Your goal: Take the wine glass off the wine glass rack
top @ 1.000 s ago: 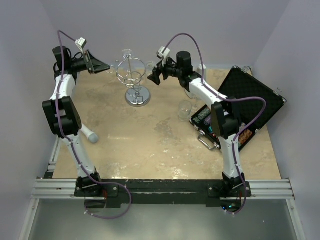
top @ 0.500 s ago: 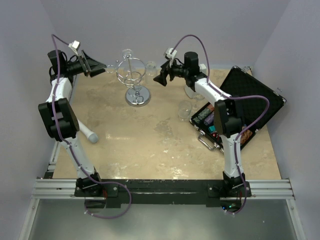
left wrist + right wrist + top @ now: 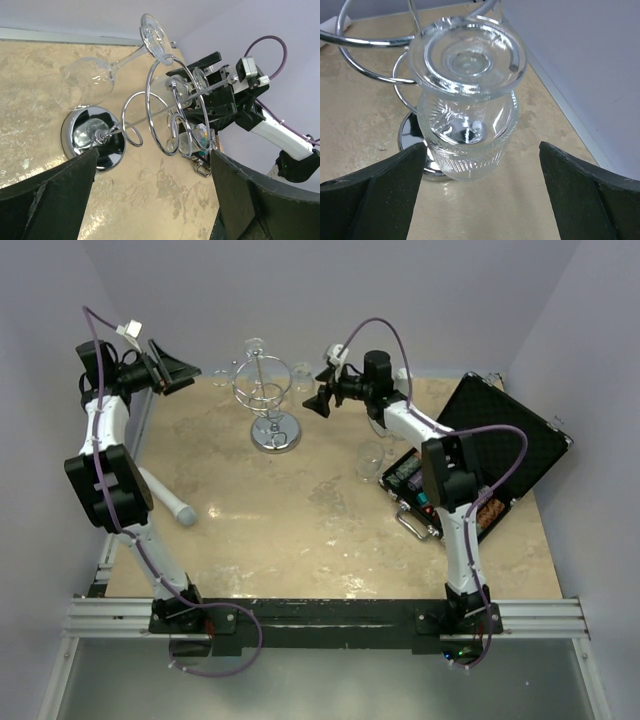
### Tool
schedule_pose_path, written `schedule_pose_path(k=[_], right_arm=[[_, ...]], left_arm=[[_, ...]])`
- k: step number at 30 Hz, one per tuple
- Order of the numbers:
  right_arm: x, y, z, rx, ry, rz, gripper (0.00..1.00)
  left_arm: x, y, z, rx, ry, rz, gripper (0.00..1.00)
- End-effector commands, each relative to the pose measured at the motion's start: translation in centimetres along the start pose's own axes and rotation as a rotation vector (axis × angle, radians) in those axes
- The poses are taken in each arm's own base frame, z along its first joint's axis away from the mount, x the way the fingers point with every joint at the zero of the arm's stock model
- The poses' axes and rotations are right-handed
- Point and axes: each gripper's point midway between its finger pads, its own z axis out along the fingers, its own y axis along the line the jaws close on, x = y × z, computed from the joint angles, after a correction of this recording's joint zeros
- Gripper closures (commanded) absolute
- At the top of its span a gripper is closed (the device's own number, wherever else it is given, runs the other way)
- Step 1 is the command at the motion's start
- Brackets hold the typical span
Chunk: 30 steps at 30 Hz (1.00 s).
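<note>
The chrome wine glass rack [image 3: 262, 388] stands on its round disc base [image 3: 276, 434] at the back of the table. Clear wine glasses hang upside down from its arms: one on the left [image 3: 237, 370], one on the right [image 3: 300, 373]. My left gripper [image 3: 186, 370] is open and empty, left of the rack and apart from it. In the left wrist view the rack [image 3: 170, 100] and a hanging glass [image 3: 87, 86] lie ahead of the gripper [image 3: 152, 175]. My right gripper [image 3: 315, 398] is open just right of the rack. In the right wrist view a ribbed glass [image 3: 467, 135] hangs between the open fingers [image 3: 375, 195].
An open black case [image 3: 500, 435] with small items lies at the right. A clear tumbler [image 3: 370, 460] stands beside it. A grey cylinder [image 3: 176, 508] lies at the table's left. The back wall is close behind the rack.
My left arm has swung back to the left, its gripper a little farther from the rack. My right wrist has shifted and the gripper sits slightly lower, beside the right-hand glass.
</note>
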Motion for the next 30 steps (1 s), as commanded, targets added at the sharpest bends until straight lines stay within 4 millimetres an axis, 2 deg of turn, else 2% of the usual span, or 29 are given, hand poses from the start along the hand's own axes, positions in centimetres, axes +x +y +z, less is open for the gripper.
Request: schedule_pose_path(k=[1,4,9,13,18,23,30], right_arm=[[-1.3,0.3,0.8,-0.029,-0.044,-0.031,0.02],[-1.2,0.7,1.3,-0.037,-0.056,-0.018,0.03],[-1.7,1.0,2.0,-0.030,-0.094,0.013,0.07],[-2.2,0.9,2.3,-0.023,-0.115,0.015,0.09],[-1.8,0.4,2.5,0.000,-0.110,0.018,0.13],[-2.0,0.6,2.5,-0.001,-0.110,0.016,0.24],[-2.5,-0.4,2.3,0.055,-0.102,-0.004,0.40]], left_arm=[[-1.4,-2.9,-0.8,-0.028,-0.022,0.143,0.00],[-1.4,-3.3,-0.9,-0.025,-0.020,0.157,0.00],[-1.6,-5.1,-1.1,0.026,-0.022,0.187,0.00],[-1.4,-5.3,-1.2,0.024,-0.019,0.195,0.01],[-1.2,-5.4,-1.2,0.027,-0.016,0.194,0.02],[-1.1,-5.5,-1.2,0.034,-0.015,0.196,0.04],[-1.0,-5.3,-1.2,0.039,-0.014,0.185,0.05]])
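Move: The wine glass hanging on the rack's near side is roughly 4 cm left and 2 cm ahead of the right hand, at its height. The rack's middle is about 13 cm left and level fore-and-aft; the far hanging glass is some 14 cm left and 9 cm ahead. For the left hand, the wine glass is about 28 cm right, 4 cm ahead, 7 cm lower. The right hand dips about 3 cm, then rises back while easing 2 cm left, closing around the bowl. ##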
